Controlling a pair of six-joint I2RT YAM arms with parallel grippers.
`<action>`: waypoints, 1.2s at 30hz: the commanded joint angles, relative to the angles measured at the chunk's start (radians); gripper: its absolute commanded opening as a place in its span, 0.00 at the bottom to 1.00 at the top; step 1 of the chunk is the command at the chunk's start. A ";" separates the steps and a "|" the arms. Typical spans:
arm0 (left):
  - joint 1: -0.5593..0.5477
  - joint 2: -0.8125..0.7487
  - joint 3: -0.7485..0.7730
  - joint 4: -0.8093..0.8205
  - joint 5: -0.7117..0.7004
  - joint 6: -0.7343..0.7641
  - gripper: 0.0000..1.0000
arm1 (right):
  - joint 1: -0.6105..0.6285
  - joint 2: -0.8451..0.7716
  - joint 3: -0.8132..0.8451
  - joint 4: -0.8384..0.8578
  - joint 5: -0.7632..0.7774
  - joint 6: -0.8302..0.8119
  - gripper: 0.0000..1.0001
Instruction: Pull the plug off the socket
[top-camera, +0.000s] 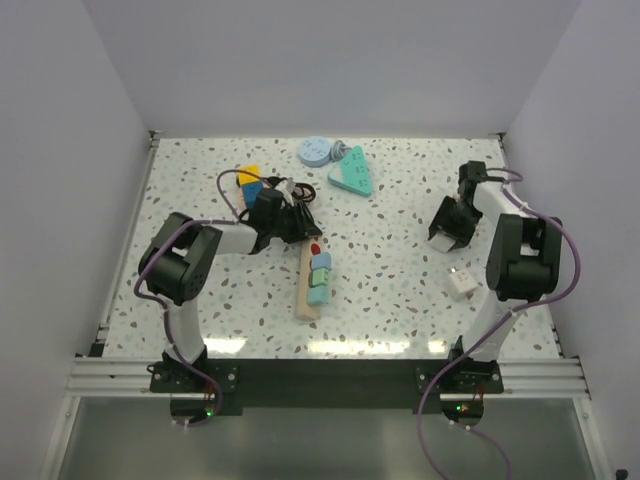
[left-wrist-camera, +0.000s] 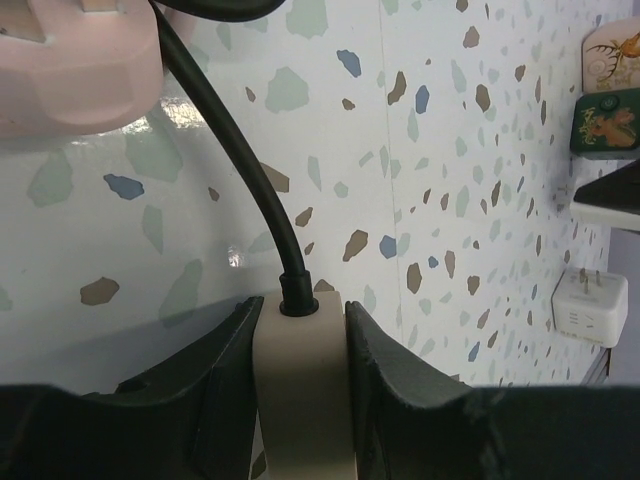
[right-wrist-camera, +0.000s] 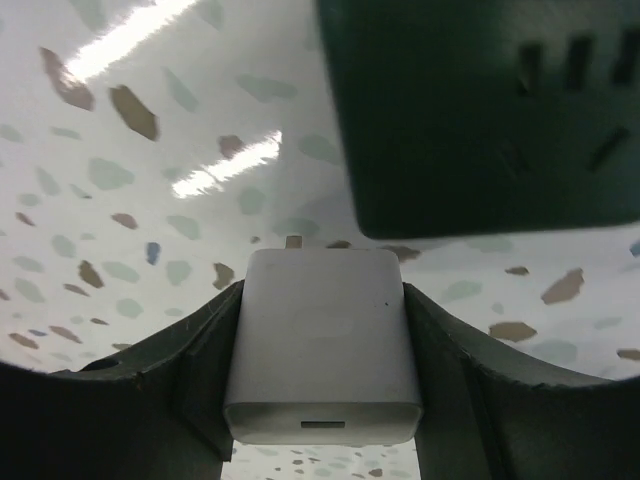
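The socket (top-camera: 309, 304) is a long cream power strip lying mid-table, with a red switch near its far end. Three teal and blue plugs (top-camera: 319, 278) sit in a row on it. My left gripper (top-camera: 292, 225) is at the strip's far end. In the left wrist view my left gripper (left-wrist-camera: 303, 305) is shut on that cream end (left-wrist-camera: 303, 385), where the black cord (left-wrist-camera: 240, 150) enters. My right gripper (top-camera: 446, 230), far to the right, is shut on a white charger plug (right-wrist-camera: 325, 350), one prong showing at its front, and my right gripper's (right-wrist-camera: 322, 290) jaws press both its sides.
A pink piece (left-wrist-camera: 70, 60) lies just beyond the cord. A teal triangular block (top-camera: 352, 172) and a round blue piece (top-camera: 314, 151) sit at the back. Another white plug (top-camera: 460, 282) lies near the right arm. A dark block with slots (right-wrist-camera: 480, 110) fills the right wrist view's top.
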 joint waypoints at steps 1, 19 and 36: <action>0.007 -0.036 -0.012 -0.030 0.019 0.034 0.00 | -0.020 -0.119 -0.033 -0.019 0.132 0.040 0.05; 0.007 -0.030 -0.010 0.008 0.041 -0.019 0.00 | -0.047 -0.248 0.038 -0.066 0.068 0.116 0.99; 0.006 0.007 0.028 0.113 0.084 -0.148 0.00 | 0.396 -0.212 -0.183 0.471 -0.506 0.199 0.98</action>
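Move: The right hand holds the pulled-off white plug just above its set-down spot, a bare patch about 4 cm right, 1 cm back and 2 cm below. The green block stands some 5 cm ahead and 6 cm right, the white adapter about 11 cm back and 5 cm right. Of the plugs still on the socket strip, the blue one lies roughly 32 cm left and 5 cm back; from the left hand, 7 cm back and 3 cm right. The right fingers let go of the white plug beside the green block as the hand drifts about 5 cm right and slightly back, already lifting, and opens wide. It then rises to roughly 10 cm above its start and sweeps some 25 cm left towards the strip, fingers tipping to point more leftward, sinking slightly at the end. The left hand keeps its grip on the strip's cord end. ##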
